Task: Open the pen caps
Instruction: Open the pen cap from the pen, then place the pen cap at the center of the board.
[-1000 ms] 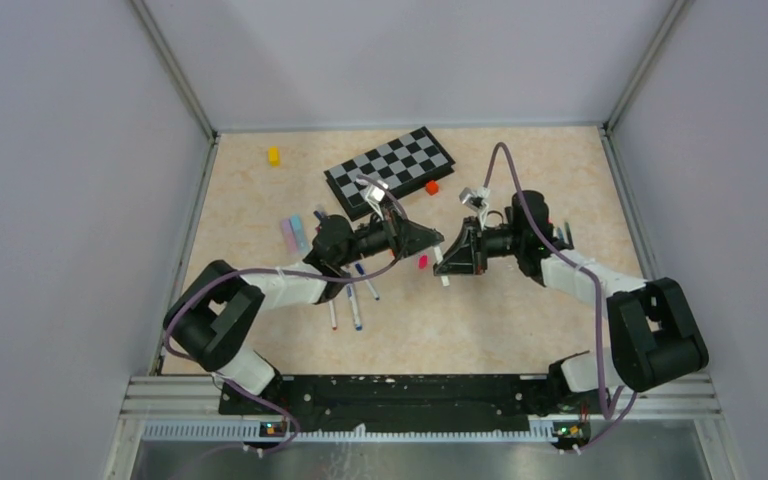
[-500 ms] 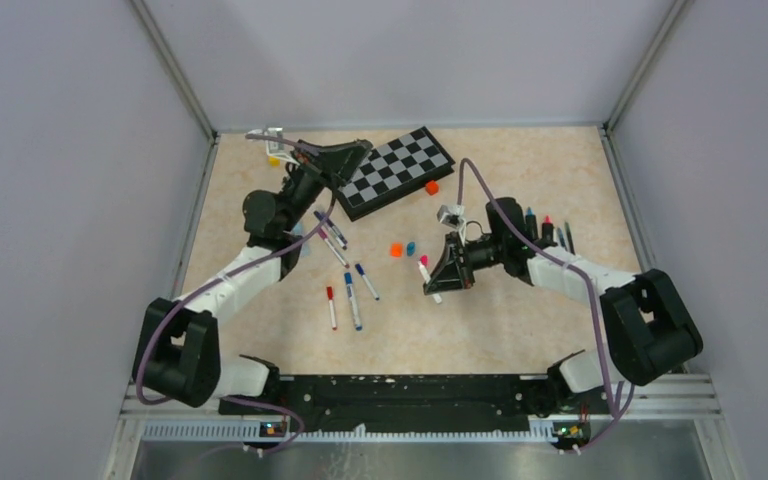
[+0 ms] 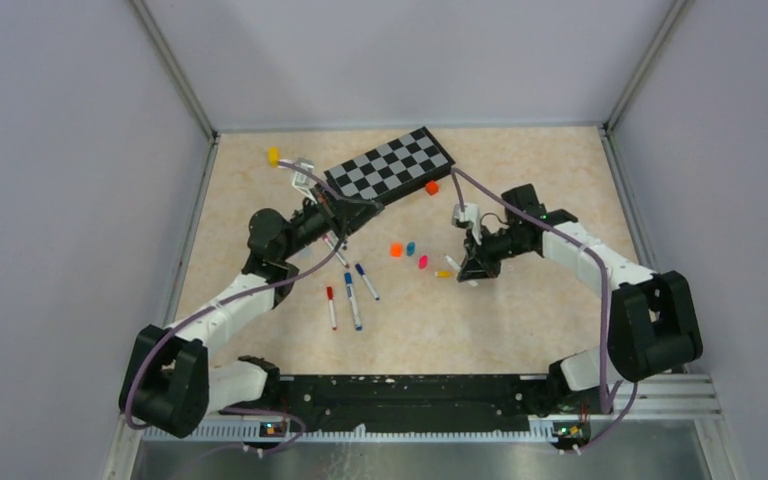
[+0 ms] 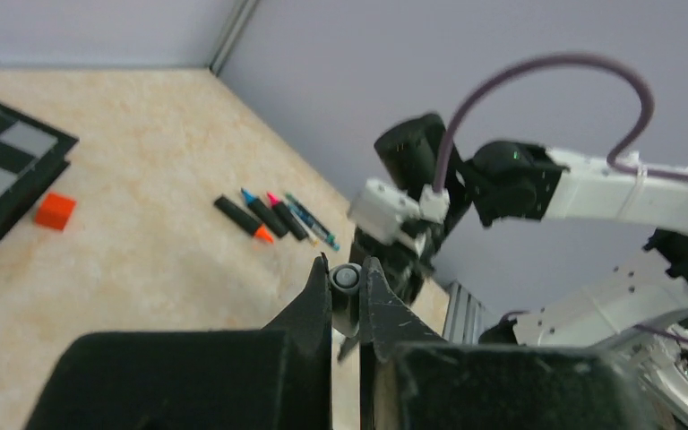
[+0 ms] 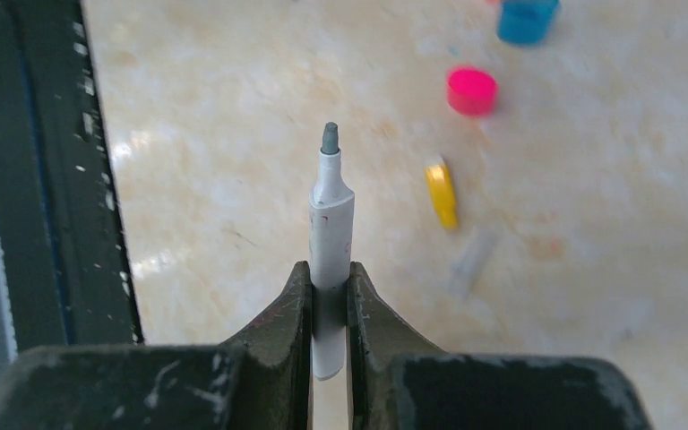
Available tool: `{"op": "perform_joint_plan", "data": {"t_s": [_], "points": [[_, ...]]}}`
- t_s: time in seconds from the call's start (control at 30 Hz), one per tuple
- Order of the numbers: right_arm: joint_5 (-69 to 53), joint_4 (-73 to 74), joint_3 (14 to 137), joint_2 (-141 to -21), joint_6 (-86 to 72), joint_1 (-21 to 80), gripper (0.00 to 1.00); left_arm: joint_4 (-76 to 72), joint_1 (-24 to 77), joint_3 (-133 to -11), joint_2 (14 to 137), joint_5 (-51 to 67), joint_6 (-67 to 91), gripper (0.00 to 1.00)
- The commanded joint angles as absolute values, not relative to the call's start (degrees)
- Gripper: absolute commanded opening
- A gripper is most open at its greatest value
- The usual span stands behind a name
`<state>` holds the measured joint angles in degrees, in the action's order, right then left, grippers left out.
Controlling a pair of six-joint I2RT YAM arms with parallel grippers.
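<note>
My left gripper (image 4: pixel 347 279) is shut on a small grey pen cap (image 4: pixel 348 276), held above the table. In the top view it (image 3: pixel 370 207) hovers by the near edge of the chessboard. My right gripper (image 5: pixel 330 285) is shut on a white-barrelled pen (image 5: pixel 331 210) whose grey tip is bare and points away from the wrist. It (image 3: pixel 472 270) sits low over the table, right of the loose caps. Orange (image 3: pixel 396 250), blue (image 3: pixel 411 247), pink (image 3: pixel 423 262) and yellow (image 3: pixel 443 273) caps lie between the grippers. Three capped pens (image 3: pixel 352 300) lie left of centre.
The black-and-grey chessboard (image 3: pixel 390 170) lies at the back, with an orange block (image 3: pixel 431 187) off its right corner and a yellow block (image 3: pixel 273 155) to its left. Several dark pens (image 4: pixel 269 215) lie side by side near the right wall. Walls close in left, right and back.
The grippers were together a second ago and now stand apart. The left arm swung to the back left, then returned to the chessboard's near edge. A yellow cap now lies by the right gripper.
</note>
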<state>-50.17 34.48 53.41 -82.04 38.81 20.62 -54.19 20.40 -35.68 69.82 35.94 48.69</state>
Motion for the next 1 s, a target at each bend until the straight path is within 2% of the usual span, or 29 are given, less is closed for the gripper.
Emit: {"op": "perform_joint_plan", "data": {"t_s": [0.0, 0.33, 0.97], "points": [[-42.1, 40.2, 54.8, -82.5, 43.9, 13.9, 0.00, -39.0, 22.7, -33.0, 64.4, 38.3, 38.8, 0.00], [-25.7, 36.3, 47.8, -81.1, 39.3, 9.7, 0.00, -22.4, 31.9, -30.9, 65.6, 27.7, 30.4, 0.02], [-23.9, 40.4, 44.0, -79.5, 41.1, 9.1, 0.05, -17.2, 41.8, -34.4, 84.2, 16.6, 33.1, 0.05]]}}
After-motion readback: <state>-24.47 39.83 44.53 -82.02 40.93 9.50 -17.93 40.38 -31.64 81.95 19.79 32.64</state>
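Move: The left hand, holding the grey cap, is bound for bare table some 31 cm below, about 7 cm back and 6 cm right; the orange cap lies 9 cm ahead and 4 cm right of the hand, the pink cap 6 cm ahead and 11 cm right. The right hand, holding the white pen, heads for bare table about 13 cm right, 1 cm back and 10 cm down; from it the yellow cap lies 9 cm ahead, 4 cm left. Left sinks 24 cm, tipping fingers down short of the caps; right carries the pen rightward 13 cm, also descending. ##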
